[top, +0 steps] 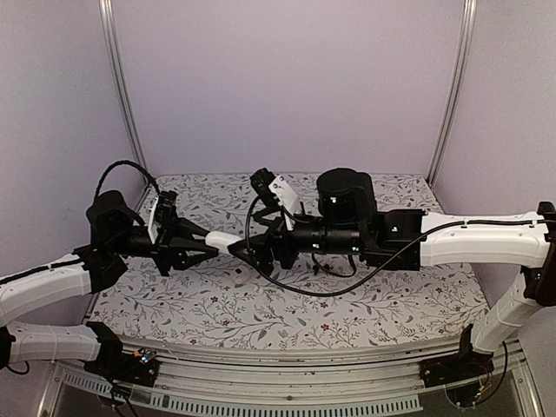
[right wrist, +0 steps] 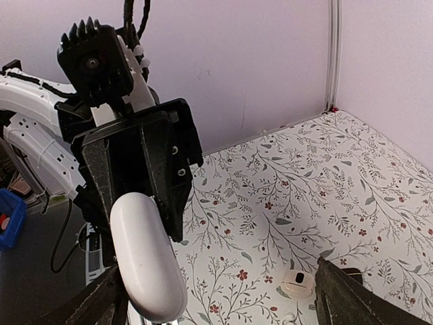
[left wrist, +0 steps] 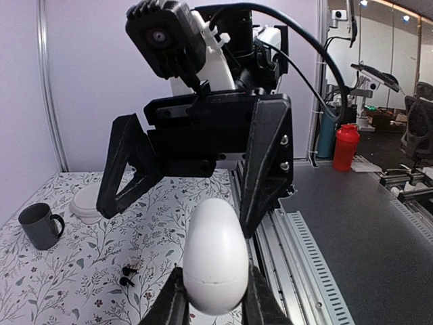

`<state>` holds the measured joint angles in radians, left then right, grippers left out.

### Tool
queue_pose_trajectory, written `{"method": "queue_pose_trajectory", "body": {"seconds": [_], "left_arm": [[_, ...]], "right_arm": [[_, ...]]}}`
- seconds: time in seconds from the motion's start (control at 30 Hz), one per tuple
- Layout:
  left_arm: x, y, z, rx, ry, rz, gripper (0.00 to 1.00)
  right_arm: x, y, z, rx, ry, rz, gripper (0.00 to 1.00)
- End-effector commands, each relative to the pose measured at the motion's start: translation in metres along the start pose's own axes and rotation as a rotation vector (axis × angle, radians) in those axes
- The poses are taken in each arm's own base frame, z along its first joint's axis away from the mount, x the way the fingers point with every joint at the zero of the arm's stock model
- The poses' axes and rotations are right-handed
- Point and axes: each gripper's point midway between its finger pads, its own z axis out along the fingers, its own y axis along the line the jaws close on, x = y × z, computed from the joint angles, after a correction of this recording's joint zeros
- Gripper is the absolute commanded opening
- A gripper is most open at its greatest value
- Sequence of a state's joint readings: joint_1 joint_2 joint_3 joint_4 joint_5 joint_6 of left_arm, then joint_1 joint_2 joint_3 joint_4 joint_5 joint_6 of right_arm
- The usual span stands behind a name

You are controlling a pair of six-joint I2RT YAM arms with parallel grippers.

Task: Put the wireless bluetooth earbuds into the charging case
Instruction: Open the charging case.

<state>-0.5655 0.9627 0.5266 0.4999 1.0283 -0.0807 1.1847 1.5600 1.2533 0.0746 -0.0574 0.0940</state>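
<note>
The white egg-shaped charging case [left wrist: 216,257] hangs above the floral table, closed, with my left gripper [left wrist: 216,288] shut on its lower end. In the top view the case [top: 224,241] bridges the two grippers at mid-table. My right gripper [top: 249,252] faces it with its jaws wide apart; its black fingers [left wrist: 267,162] stand on either side of the case's free end without touching it. In the right wrist view the case [right wrist: 145,261] sits by the left fingertip of my right gripper [right wrist: 223,305]. A black pair of earbuds [left wrist: 127,276] lies on the cloth below.
A grey mug [left wrist: 39,225] and a white rounded object [left wrist: 84,201] stand on the table's far side. A small white piece with a dark spot [right wrist: 298,283] lies on the cloth under the right gripper. A metal rail [left wrist: 298,271] runs along the table's near edge.
</note>
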Motion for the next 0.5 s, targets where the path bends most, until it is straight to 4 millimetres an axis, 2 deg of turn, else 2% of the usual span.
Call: {"method": "queue_pose_trajectory", "body": {"seconds": [0.0, 0.13, 0.2, 0.33, 0.47], "left_arm": [[-0.011, -0.005, -0.001, 0.045, -0.019, 0.015, 0.00], [-0.011, -0.015, 0.000, 0.072, -0.013, 0.054, 0.00], [-0.008, -0.016, 0.002, 0.057, 0.003, 0.106, 0.00], [0.001, -0.013, 0.005, 0.048, 0.039, 0.098, 0.00], [-0.001, -0.008, 0.005, 0.026, 0.026, 0.094, 0.00]], "right_arm": [[-0.006, -0.010, -0.001, 0.000, 0.001, 0.006, 0.96], [-0.005, -0.055, -0.009, 0.085, 0.014, 0.114, 0.95], [-0.012, -0.061, -0.016, 0.066, -0.013, 0.160, 0.96], [-0.022, -0.046, -0.022, -0.015, -0.036, 0.154, 0.96], [-0.024, -0.021, -0.027, -0.103, -0.053, 0.132, 0.96]]}}
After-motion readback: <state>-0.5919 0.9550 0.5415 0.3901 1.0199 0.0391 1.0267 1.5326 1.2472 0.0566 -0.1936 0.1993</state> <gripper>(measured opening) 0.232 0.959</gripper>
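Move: The white charging case, already gripped in the left hand, sticks out to the right, its middle roughly 2 cm right of that hand's point and about level with it. From the open right hand the case is about 3 cm to the left and 2 cm back, at nearly the same height. Some 27 cm below the right hand on the table lie a small black box, about 13 cm ahead and 2 cm right, and a small white box, 7 cm ahead and 2 cm left. The case stays pinched in the left hand, which sinks about 1 cm, while the right hand sweeps forward some 5 cm and also 3 cm to the right, off and away from the case's free end. Its near-side finger passes that end, seeming to brush the case; the fingers stay wide open and the wrist tips down slightly. ##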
